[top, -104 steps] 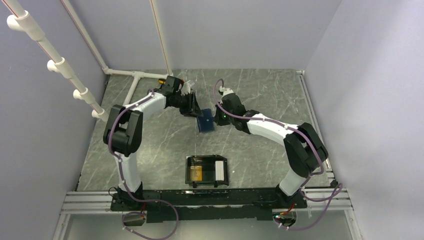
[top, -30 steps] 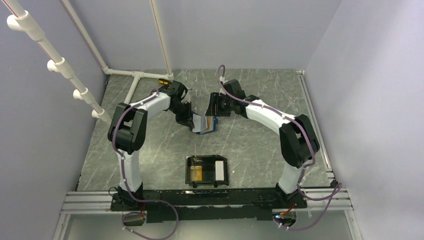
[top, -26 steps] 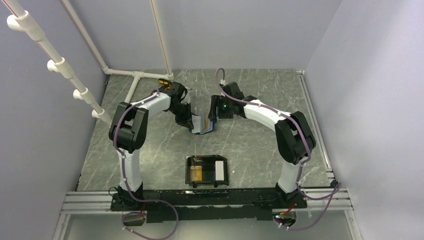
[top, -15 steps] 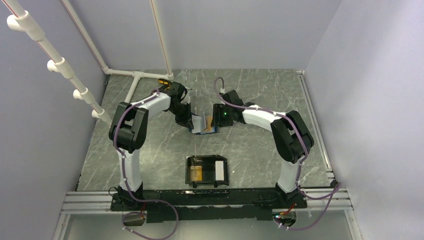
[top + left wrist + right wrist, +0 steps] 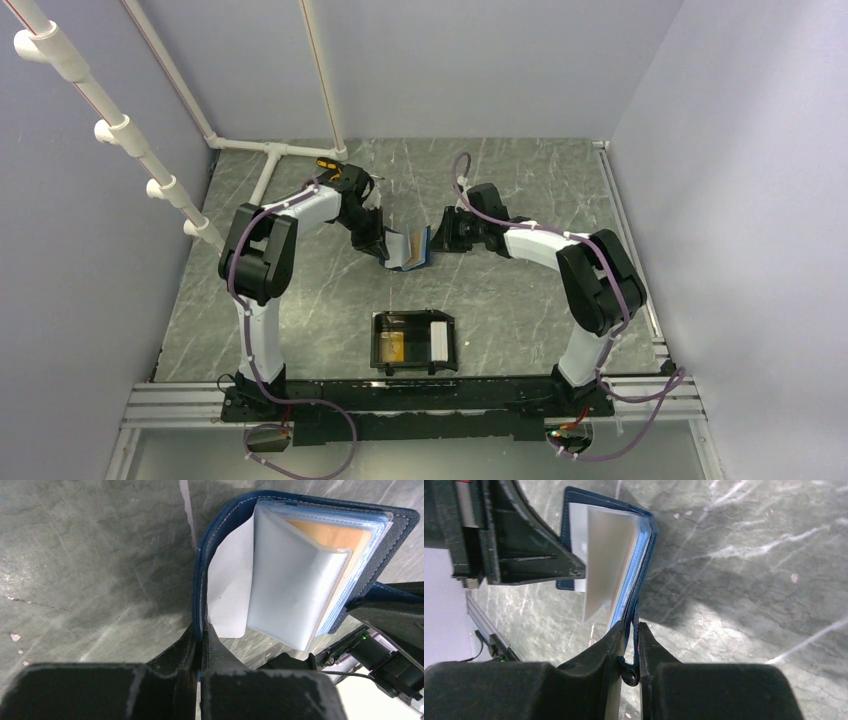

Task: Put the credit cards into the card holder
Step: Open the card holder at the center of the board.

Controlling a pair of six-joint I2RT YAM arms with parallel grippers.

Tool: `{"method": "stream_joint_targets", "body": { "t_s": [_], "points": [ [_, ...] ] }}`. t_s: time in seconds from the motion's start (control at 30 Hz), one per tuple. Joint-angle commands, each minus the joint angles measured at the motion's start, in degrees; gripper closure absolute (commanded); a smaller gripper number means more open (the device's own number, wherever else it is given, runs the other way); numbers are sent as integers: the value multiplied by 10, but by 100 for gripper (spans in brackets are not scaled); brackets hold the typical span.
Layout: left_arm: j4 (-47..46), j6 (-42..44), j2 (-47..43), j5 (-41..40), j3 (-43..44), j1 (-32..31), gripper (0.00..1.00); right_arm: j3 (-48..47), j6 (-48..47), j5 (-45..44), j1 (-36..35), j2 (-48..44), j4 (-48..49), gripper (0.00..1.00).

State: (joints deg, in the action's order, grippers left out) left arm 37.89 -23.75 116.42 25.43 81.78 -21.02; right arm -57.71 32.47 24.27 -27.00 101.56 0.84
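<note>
A dark blue wallet (image 5: 408, 247) hangs open above the table between both arms. My left gripper (image 5: 383, 250) is shut on its left cover (image 5: 200, 580), the jaws (image 5: 201, 635) pinching the blue edge. My right gripper (image 5: 438, 240) is shut on the opposite cover (image 5: 647, 555), its jaws (image 5: 633, 627) squeezing that edge and a small blue loop. Clear plastic sleeves (image 5: 290, 580) fan out inside the wallet, and an orange credit card (image 5: 335, 535) shows through them. The card holder (image 5: 413, 318), a black tray with a white strip (image 5: 438, 342), sits near the front with one orange card (image 5: 392, 347) in it.
A white pipe frame (image 5: 270, 165) runs along the back left corner of the table. An aluminium rail (image 5: 420, 400) with the arm bases lines the near edge. Grey walls close in the left, back and right sides.
My right gripper has come down from above the wallet to its right cover and closed on it. The left gripper has moved down and closed on the left cover.
</note>
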Motion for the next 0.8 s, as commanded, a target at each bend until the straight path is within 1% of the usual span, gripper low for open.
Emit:
{"method": "stream_joint_targets", "body": {
  "t_s": [0.0,0.03,0.1,0.27,0.33,0.4,0.43,0.57,0.77],
  "points": [
    [-15,1,13,49,5,-1,99,-10,11,47,3,-2,72,91],
    [-17,3,13,56,4,-1,97,-11,11,48,3,-1,72,93],
    [-21,4,8,62,3,-1,89,-14,8,45,3,-1,64,100],
    [-31,20,-32,46,-7,13,53,-12,9,48,3,-1,66,100],
    [-42,28,-56,41,-17,15,36,-11,13,53,2,0,71,100],
    [-65,30,-73,50,-29,15,23,-11,15,57,1,-1,73,100],
    [-77,28,-78,57,-33,15,18,-11,15,57,1,-2,73,100],
    [-115,12,-75,97,-41,14,7,-10,16,58,-1,-6,75,100],
    [-113,11,-56,102,-23,3,3,-14,15,56,-7,-6,72,100]
  ]
}}
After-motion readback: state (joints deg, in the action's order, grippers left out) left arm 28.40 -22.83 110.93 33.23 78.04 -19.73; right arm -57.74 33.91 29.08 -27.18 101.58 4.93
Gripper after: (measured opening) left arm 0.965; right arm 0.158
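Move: My left fingers are shut on the near end of the card holder's left cover; the holder's middle is roughly 4 cm to the right, 2 cm ahead and about 1 cm up. From my right hand, which pinches its strap, that middle is some 4 cm left, 1 cm ahead and 2 cm down. The black tray sits about 17 cm back and 5 cm right of my left hand, its yellow cards 17 cm back and 1 cm right. I spread my left fingers from shut to almost fully open, letting go of the left cover, and then lift that hand about 4 cm, easing it a little right and forward over the holder while its fingertips swing some 15 degrees that way. My right hand keeps its pinch on the strap and creeps about 1.5 cm up and 1.5 cm left. ##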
